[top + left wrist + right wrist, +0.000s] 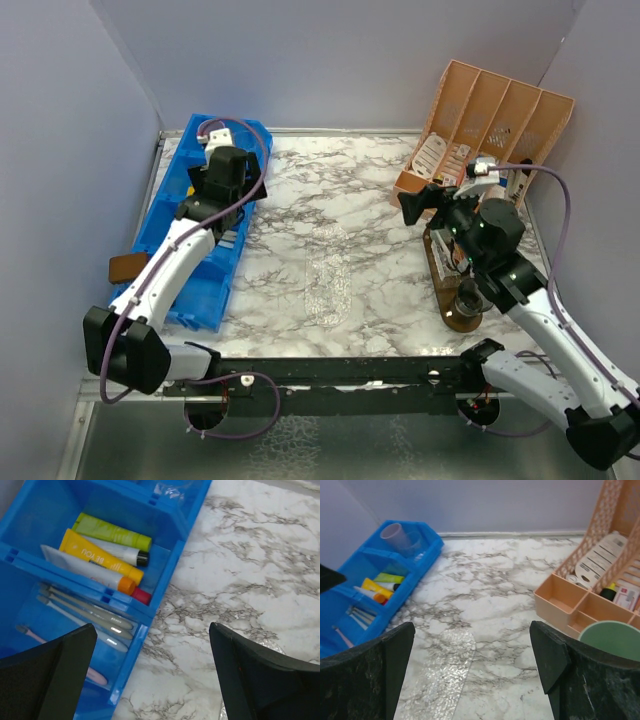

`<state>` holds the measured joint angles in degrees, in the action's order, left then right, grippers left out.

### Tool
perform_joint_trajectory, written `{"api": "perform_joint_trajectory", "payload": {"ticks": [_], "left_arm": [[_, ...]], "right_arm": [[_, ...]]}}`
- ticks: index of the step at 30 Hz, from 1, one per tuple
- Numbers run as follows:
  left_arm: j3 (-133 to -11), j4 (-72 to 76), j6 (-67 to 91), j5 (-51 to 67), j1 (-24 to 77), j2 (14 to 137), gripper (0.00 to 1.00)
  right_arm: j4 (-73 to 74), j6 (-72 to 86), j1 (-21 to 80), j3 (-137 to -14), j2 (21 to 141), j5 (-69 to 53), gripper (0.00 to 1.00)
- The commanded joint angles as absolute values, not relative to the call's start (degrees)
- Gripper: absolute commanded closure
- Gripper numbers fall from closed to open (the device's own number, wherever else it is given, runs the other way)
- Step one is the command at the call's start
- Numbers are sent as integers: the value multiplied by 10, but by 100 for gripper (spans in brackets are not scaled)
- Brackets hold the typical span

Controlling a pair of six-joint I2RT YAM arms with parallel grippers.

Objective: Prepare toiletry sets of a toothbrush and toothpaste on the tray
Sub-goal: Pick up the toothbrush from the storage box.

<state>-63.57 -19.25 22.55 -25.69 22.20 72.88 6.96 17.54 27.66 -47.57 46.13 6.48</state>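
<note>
Toothpaste tubes lie in a blue bin [165, 565]: a green tube [112, 531], a yellow tube [97, 554] and two white ones. Thin toothbrushes [90, 615] fill the compartment below, and a pink toothbrush [95, 676] lies nearer. My left gripper [152, 675] hangs open and holds nothing, above the bin's right wall and the marble. My right gripper [472, 675] is open and holds nothing, over the marble and a clear textured tray [437, 675]. A mint green cup [612, 639] sits at its lower right. A smoky dark cup [468, 298] stands on a brown tray [445, 290].
A lilac cup [395, 534] and a clear cup [416, 544] sit in the blue bin's far compartment. An orange organiser [490, 120] with packets stands at the back right. Purple walls close in the table on three sides.
</note>
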Motion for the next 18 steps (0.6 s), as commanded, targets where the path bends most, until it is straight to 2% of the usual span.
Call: {"api": "perform_joint_trajectory", "payload": {"ticks": [1, 5, 10, 12, 16, 18], "left_arm": [[-750, -439, 320, -222, 162, 778, 1], [-805, -510, 349, -167, 87, 816, 3], [-816, -553, 394, -113, 9, 870, 16], [-831, -576, 415, -120, -10, 895, 19], [-846, -583, 437, -137, -35, 935, 30], [-850, -582, 451, -141, -47, 958, 42]], "right_arm": [[88, 192, 276, -550, 535, 185, 0], [149, 153, 276, -629, 586, 188, 0], [170, 97, 276, -672, 627, 222, 0], [157, 83, 276, -670, 636, 242, 0], [112, 65, 276, -656, 655, 255, 0], [99, 58, 276, -656, 670, 248, 0]]}}
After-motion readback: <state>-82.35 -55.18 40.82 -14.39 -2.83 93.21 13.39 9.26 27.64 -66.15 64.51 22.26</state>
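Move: The toothbrushes lie in the blue storage box some 17 cm to the left hand's left, about level with it fore and aft and roughly 21 cm lower. The toothpaste tubes are about 11 cm ahead of it, 13 cm left and 20 cm down. From the right hand the toothbrushes are some 60 cm left, 6 cm ahead; the peach box's front lies about 15 cm ahead and 11 cm right, the green cup 6 cm ahead and 11 cm right. Leftward about 12 cm and, in the later half, down some 9 cm goes the left hand, drifting slightly back, over the blue box to the toothbrushes' handle ends; the fingers swing steeply downward, turn counter-clockwise about 30 degrees and close by a third, touching nothing. The empty right hand goes forward about 7 cm towards the peach box, wide open, rising a little and turning clockwise. ##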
